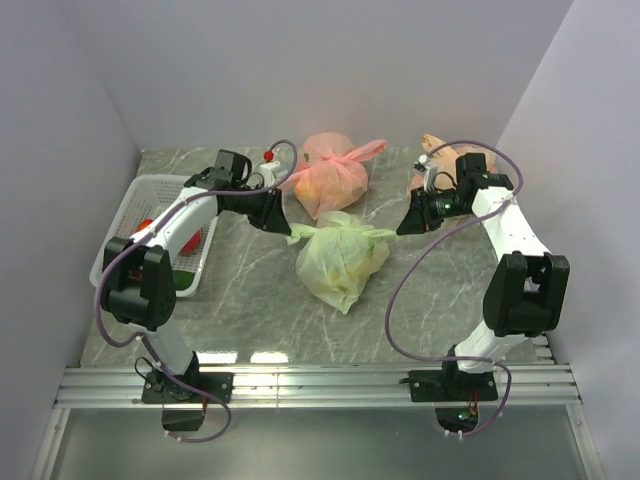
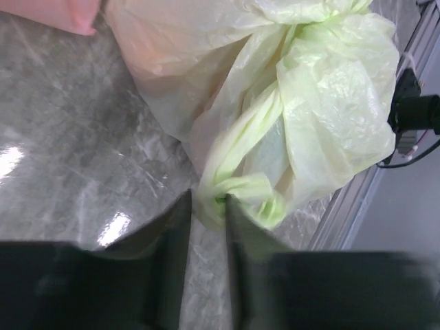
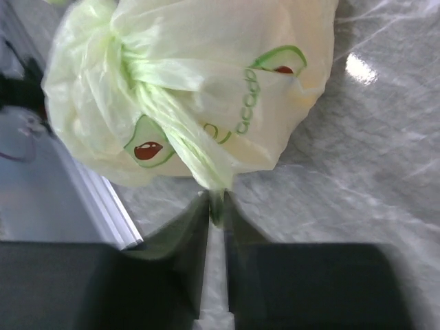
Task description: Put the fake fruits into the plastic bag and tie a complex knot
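Note:
The pale-green plastic bag [image 1: 340,262] lies mid-table, closed, with its knot [image 1: 340,228] on the far side and one tail out to each side. Fake fruits show only as dim yellow and orange shapes through the film [image 2: 161,48]. My left gripper [image 1: 278,222] [image 2: 207,199] is at the left tail [image 2: 240,189], jaws a little apart, with the tail's bunched end lying between the tips. My right gripper [image 1: 407,226] [image 3: 216,199] is at the right tail [image 3: 185,148], jaws narrowly apart, with the thin tail end in the gap. The knot [image 3: 120,48] is twisted tight.
A pink knotted bag [image 1: 330,175] sits just behind the green one, and an orange-tan bag [image 1: 440,158] lies behind my right arm. A white basket [image 1: 150,190] at the left holds a red piece [image 1: 190,240] and a green piece [image 1: 185,282]. Walls close in on three sides.

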### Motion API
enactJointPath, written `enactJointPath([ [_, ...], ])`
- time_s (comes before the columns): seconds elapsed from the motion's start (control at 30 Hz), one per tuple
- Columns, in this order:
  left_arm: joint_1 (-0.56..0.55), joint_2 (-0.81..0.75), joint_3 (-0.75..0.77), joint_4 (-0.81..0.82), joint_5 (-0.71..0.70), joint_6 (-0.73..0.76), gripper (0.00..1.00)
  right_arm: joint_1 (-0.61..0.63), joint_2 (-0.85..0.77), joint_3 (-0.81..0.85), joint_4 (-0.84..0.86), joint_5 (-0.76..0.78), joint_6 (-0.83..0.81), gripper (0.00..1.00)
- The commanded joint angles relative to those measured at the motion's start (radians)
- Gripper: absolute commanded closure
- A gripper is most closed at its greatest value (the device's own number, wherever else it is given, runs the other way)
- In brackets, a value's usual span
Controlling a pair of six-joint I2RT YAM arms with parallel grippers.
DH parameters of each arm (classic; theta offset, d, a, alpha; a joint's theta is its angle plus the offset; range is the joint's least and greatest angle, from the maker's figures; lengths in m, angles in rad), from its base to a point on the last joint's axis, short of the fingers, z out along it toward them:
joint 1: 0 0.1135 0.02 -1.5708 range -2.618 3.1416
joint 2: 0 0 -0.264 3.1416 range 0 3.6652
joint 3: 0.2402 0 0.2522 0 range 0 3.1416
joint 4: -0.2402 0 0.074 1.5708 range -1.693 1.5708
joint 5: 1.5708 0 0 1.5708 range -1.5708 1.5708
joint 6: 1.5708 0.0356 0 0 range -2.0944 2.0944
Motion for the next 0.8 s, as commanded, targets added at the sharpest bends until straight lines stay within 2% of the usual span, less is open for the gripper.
enactJointPath([
  [0.0, 0.024, -0.012, 0.101, -0.067, 0.022, 0.126, 0.65, 0.027, -0.011, 0.087, 0.012, 0.085, -0.041, 0.61],
  [0.03, 0.018, -0.023, 0.109, -0.071, 0.032, 0.138, 0.48, 0.040, -0.012, 0.108, 0.030, 0.097, -0.030, 0.40],
  [0.07, 0.018, -0.023, 0.118, -0.076, 0.038, 0.141, 0.41, 0.046, -0.011, 0.125, 0.032, 0.106, -0.039, 0.33],
  [0.1, 0.018, -0.026, 0.135, -0.080, 0.045, 0.141, 0.34, 0.055, -0.008, 0.142, 0.029, 0.138, -0.047, 0.29],
  [0.13, 0.018, -0.028, 0.145, -0.099, 0.042, 0.144, 0.16, 0.055, -0.005, 0.182, 0.026, 0.157, -0.053, 0.26],
  [0.17, 0.020, -0.023, 0.153, -0.107, 0.044, 0.146, 0.13, 0.089, 0.014, 0.203, 0.016, 0.174, -0.070, 0.21],
  [0.23, 0.018, -0.012, 0.182, -0.134, 0.053, 0.160, 0.01, 0.112, 0.040, 0.269, -0.031, 0.221, -0.102, 0.20],
  [0.43, -0.015, 0.050, 0.198, -0.140, -0.069, 0.160, 0.01, 0.192, 0.113, 0.335, -0.103, 0.295, -0.283, 0.18],
  [0.6, -0.026, 0.112, 0.221, -0.191, -0.115, 0.173, 0.01, 0.239, 0.146, 0.345, -0.175, 0.327, -0.415, 0.18],
  [0.77, -0.071, 0.106, 0.149, -0.087, -0.226, 0.235, 0.01, 0.287, 0.161, 0.276, -0.160, 0.387, -0.503, 0.18],
])
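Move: The stretched left tail of the knotted green bag lies at the left fingertips, its middle about 3 cm to the right; the right tail likewise runs some 4 cm left from the right fingertips. The knot is 12 cm right of the left hand and 13 cm left of the right, 1 cm ahead and 2 below both. The bag body sits about 8 cm back and 7 below, 12 cm inward from either hand. The pink bag is 14 cm ahead, 10 right of the left hand. Upward first, both hands spread their barely parted fingers wide and let the tails go, lifting about 4 cm, the right also reaching some 5 cm forward. Then both sink back: the left ends 2 cm lower and 2 farther forward than it began, while the right drops 5 cm and shifts left towards the knot, turning some 25 degrees counter-clockwise and tipping its open fingers down over its tail. ##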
